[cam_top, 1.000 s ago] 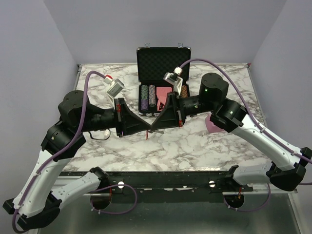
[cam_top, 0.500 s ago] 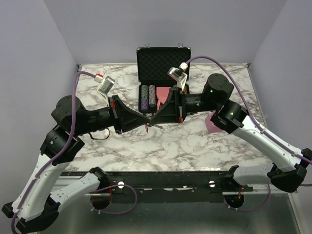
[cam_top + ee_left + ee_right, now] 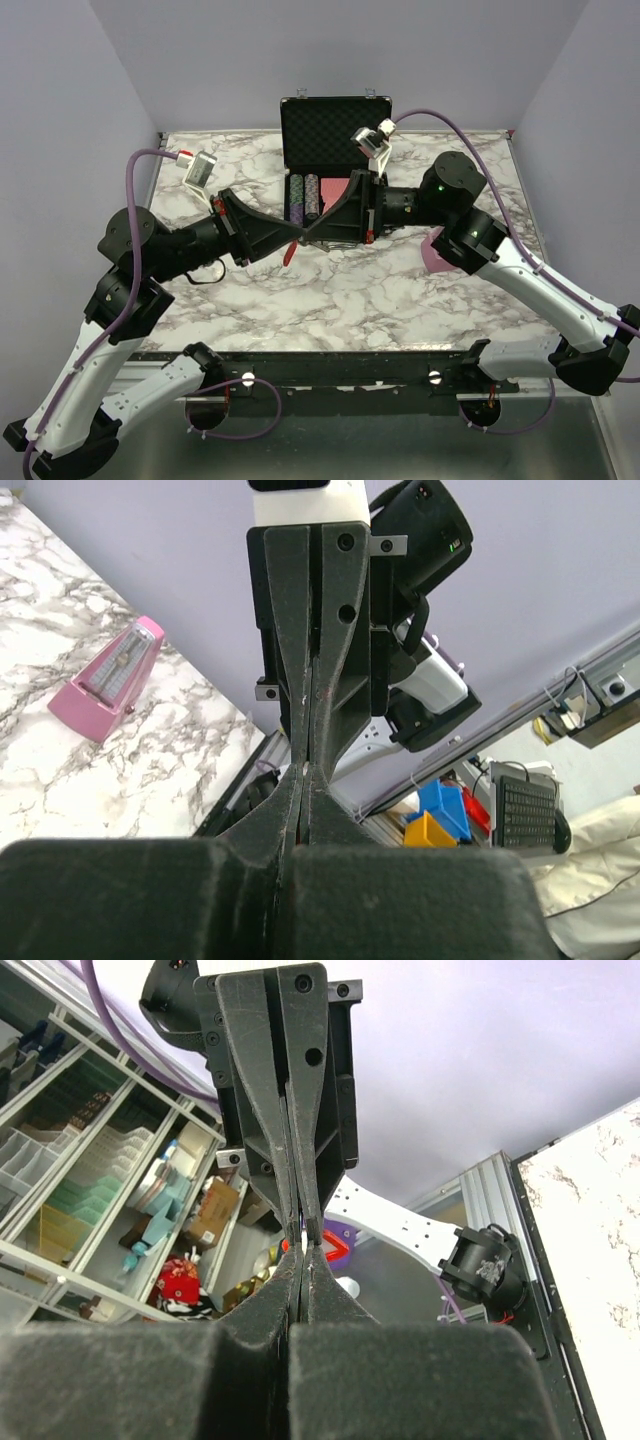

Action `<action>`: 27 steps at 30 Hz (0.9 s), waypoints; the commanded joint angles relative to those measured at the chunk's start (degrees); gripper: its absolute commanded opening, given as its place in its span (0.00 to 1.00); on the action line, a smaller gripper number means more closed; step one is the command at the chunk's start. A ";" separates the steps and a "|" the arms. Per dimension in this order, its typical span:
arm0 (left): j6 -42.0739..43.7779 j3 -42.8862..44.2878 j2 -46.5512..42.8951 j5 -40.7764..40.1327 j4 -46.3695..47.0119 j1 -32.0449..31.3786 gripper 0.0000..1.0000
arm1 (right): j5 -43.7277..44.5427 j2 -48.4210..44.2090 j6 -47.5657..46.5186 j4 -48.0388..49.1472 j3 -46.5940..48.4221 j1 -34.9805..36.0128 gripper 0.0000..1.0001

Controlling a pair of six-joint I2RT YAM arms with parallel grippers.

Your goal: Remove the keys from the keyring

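My left gripper (image 3: 297,239) and right gripper (image 3: 307,238) meet tip to tip above the table, just in front of the chip case. Both are shut. The red keyring (image 3: 289,252) hangs down from the left gripper's tips. In the right wrist view the keyring (image 3: 336,1251) shows as a red loop just behind the touching tips. A thin pale sliver, likely a key (image 3: 303,1241), sits between the right gripper's (image 3: 303,1252) tips. In the left wrist view my left gripper (image 3: 303,772) faces the right gripper's fingers (image 3: 340,660), and the ring is hidden.
The open black chip case (image 3: 335,125) stands at the back, with poker chip stacks (image 3: 304,198) and pink cards (image 3: 338,190) inside. A pink metronome (image 3: 108,675) stands right of centre and also shows in the top view (image 3: 438,256). A black cable (image 3: 205,276) lies at the left.
Both grippers have risen and shifted toward the case, staying tip to tip. The left wrist has swung back to the left. The red ring now hangs more to the left.
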 commanded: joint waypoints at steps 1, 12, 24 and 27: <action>-2.06 -2.48 1.54 -4.71 2.46 -0.16 0.00 | 1.72 1.18 0.88 3.20 -0.95 1.51 0.01; -1.09 -1.96 1.46 -4.71 1.31 -0.25 0.04 | 2.25 1.10 1.14 3.38 -1.47 1.51 0.01; 1.10 0.15 1.63 -5.59 -1.84 -0.16 0.48 | 2.60 0.74 1.49 2.33 -2.53 1.51 0.01; 2.42 1.56 1.89 -5.94 -3.78 -0.25 0.51 | 2.77 0.57 1.32 1.80 -2.71 1.51 0.01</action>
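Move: Below the meeting fingertips hangs the red keyring, about 3 cm under the left hand and 1 cm to its left; from the right hand it is roughly 2 cm left and 3 cm down. Both grippers are shut, high over the table. From the left hand, the open chip case stands some 19 cm ahead and 5 cm right, the pink metronome about 6 cm ahead and 32 cm right, both around 35 cm below. Letting go of the red keyring, the left hand opens its fingers to about half after easing slightly forward and up; as they part it goes on forward, some 2.5 cm in all, and ends about 1 cm lower. The right fingers stay shut on the key, creeping up a little, then sinking about 1.5 cm and shifting 1 cm left, still close to the left fingertips. ##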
